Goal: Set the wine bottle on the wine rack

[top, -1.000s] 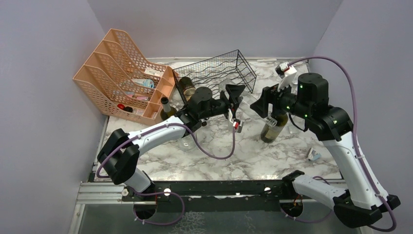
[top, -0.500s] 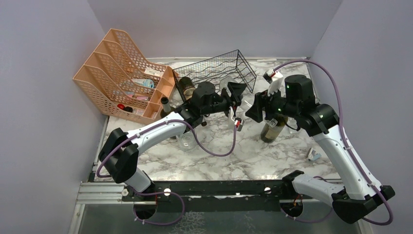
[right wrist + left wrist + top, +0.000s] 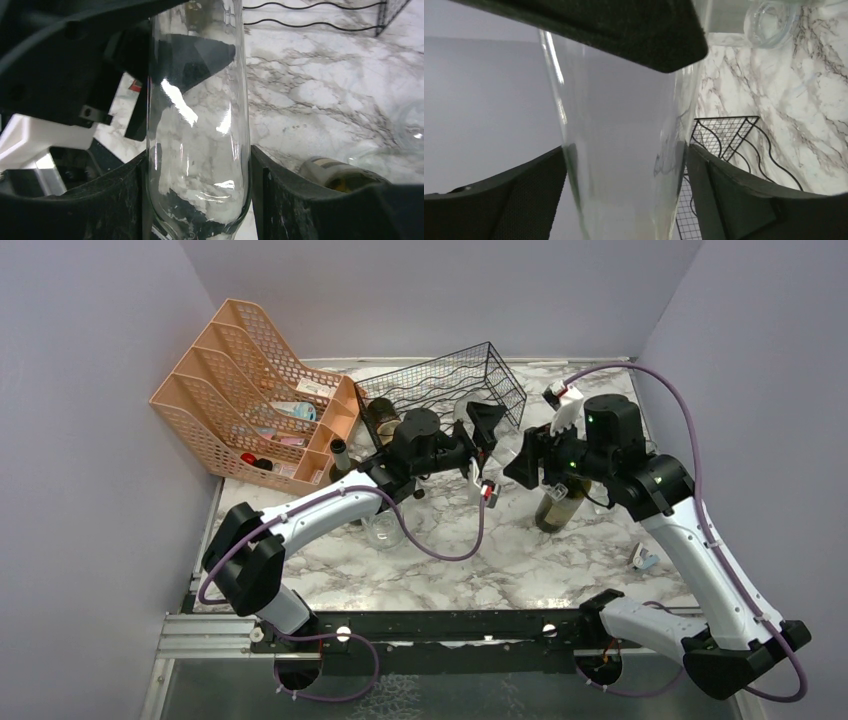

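Note:
A clear glass wine bottle (image 3: 503, 452) hangs in the air between my two grippers, right of the black wire wine rack (image 3: 440, 390). My left gripper (image 3: 486, 428) has both fingers against the bottle (image 3: 624, 125); the rack (image 3: 729, 135) shows behind it. From the other side my right gripper (image 3: 527, 454) is shut on the same bottle (image 3: 197, 110), with a finger pressed to each side of the glass. My right gripper (image 3: 197, 155) also sees a rack corner (image 3: 382, 17) at the top.
A peach mesh organizer (image 3: 255, 405) stands at the back left, a dark bottle (image 3: 343, 462) beside it. Another bottle (image 3: 383, 418) lies by the rack's left end. A green bottle (image 3: 556, 502) stands under my right arm. A clear glass (image 3: 383, 530) and a small box (image 3: 644, 558) sit on the marble.
My right arm came down a little and its jaws narrowed onto the clear bottle. The left jaws opened much wider; the left arm barely moved.

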Robot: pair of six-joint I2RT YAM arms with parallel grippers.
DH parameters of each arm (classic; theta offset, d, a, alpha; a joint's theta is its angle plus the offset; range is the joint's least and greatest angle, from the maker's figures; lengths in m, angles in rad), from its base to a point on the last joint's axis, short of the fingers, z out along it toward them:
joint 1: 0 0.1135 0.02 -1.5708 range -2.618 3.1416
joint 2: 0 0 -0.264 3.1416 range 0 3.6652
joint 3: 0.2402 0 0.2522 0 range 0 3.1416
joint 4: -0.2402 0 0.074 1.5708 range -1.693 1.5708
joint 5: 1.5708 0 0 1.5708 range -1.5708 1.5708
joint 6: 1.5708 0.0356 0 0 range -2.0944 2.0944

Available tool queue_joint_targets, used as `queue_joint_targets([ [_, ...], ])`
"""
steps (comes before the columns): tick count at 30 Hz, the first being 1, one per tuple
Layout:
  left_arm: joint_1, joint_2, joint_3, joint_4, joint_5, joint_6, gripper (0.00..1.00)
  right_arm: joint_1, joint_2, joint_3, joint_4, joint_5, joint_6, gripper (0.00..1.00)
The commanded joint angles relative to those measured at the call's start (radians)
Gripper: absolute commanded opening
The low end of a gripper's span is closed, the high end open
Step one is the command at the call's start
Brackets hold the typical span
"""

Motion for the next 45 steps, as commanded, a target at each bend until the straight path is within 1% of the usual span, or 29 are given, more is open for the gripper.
queue_joint_targets([
  [1,0.0,-0.05,-0.035,0.122,0.015,-0.037,0.99,-0.001,-0.05,0.0,0.117,0.107,0.069,0.01],
  [4,0.0,-0.093,-0.075,0.129,0.04,-0.088,0.99,-0.001,-0.062,0.0,0.144,0.147,0.089,0.01],
  [7,0.0,-0.131,-0.091,0.135,0.041,-0.216,0.99,-0.001,-0.056,-0.006,0.159,0.159,0.104,0.01],
  [10,0.0,-0.163,-0.102,0.152,-0.006,-0.374,0.99,-0.001,-0.053,-0.025,0.168,0.153,0.109,0.01],
  [12,0.0,-0.189,-0.103,0.174,-0.074,-0.529,0.99,-0.001,-0.052,-0.041,0.177,0.15,0.11,0.01],
  [13,0.001,-0.203,-0.092,0.186,-0.137,-0.651,0.99,-0.001,-0.054,-0.051,0.179,0.148,0.108,0.01],
  [14,0.001,-0.213,-0.073,0.19,-0.232,-0.789,0.99,-0.001,-0.053,-0.06,0.183,0.141,0.106,0.01],
  [15,0.0,-0.216,-0.049,0.189,-0.381,-0.896,0.99,-0.001,-0.055,-0.069,0.188,0.128,0.099,0.01],
  [16,0.0,-0.218,-0.031,0.175,-0.474,-0.989,0.99,-0.001,-0.053,-0.081,0.194,0.111,0.095,0.01],
  [17,0.0,-0.224,-0.022,0.161,-0.519,-1.047,0.99,-0.001,-0.051,-0.091,0.2,0.094,0.09,0.01],
  [20,0.0,-0.257,-0.027,0.157,-0.542,-1.205,0.99,-0.002,-0.037,-0.13,0.211,0.045,0.074,0.01],
  [22,0.001,-0.271,-0.016,0.114,-0.521,-1.315,0.99,-0.001,-0.027,-0.154,0.217,0.017,0.068,0.01],
  [24,0.0,-0.28,0.011,0.048,-0.549,-1.4,0.99,0.0,-0.014,-0.176,0.22,-0.01,0.063,0.01],
  [27,0.002,-0.299,0.047,-0.053,-0.607,-1.474,0.99,0.003,-0.003,-0.208,0.244,-0.059,0.068,0.01],
  [30,0.003,-0.331,0.059,-0.108,-0.663,-1.521,0.99,0.027,0.012,-0.23,0.278,-0.08,0.072,0.01],
  [36,0.004,-0.411,0.024,-0.137,-0.715,-1.54,0.99,0.091,0.071,-0.238,0.307,-0.007,0.079,0.01],
  [39,0.004,-0.441,0.002,-0.161,-0.799,-1.561,0.99,0.123,0.096,-0.247,0.326,0.043,0.091,0.01],
  [42,0.005,-0.455,0.012,-0.215,-0.855,-1.571,0.99,0.156,0.13,-0.261,0.346,0.085,0.102,0.01],
  [45,0.005,-0.474,0.009,-0.24,-0.854,-1.552,0.99,0.183,0.168,-0.269,0.365,0.132,0.115,0.01],
])
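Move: The clear wine bottle is already gripped by both hands. From the right hand, the middle of the wine rack it is headed for lies about 24 cm ahead, 17 cm left and 24 cm below; the green bottle lying in the rack is about 16 cm ahead and 30 cm left. An upright green bottle stands roughly 7 cm to this hand's right and 1 cm ahead. From the left hand, the rack's middle is some 16 cm ahead, 7 cm left and 25 cm below. The clear bottle passes wholly to the right hand: the left fingers open wide and let go, and that hand backs off about 16 cm left and 12 cm up, its fingers swinging round from pointing right to pointing forward. The right hand keeps its grip, shifts slightly forward and right, then lowers the bottle about 10 cm while carrying it left, base end towards the rack, tipping down a little. ##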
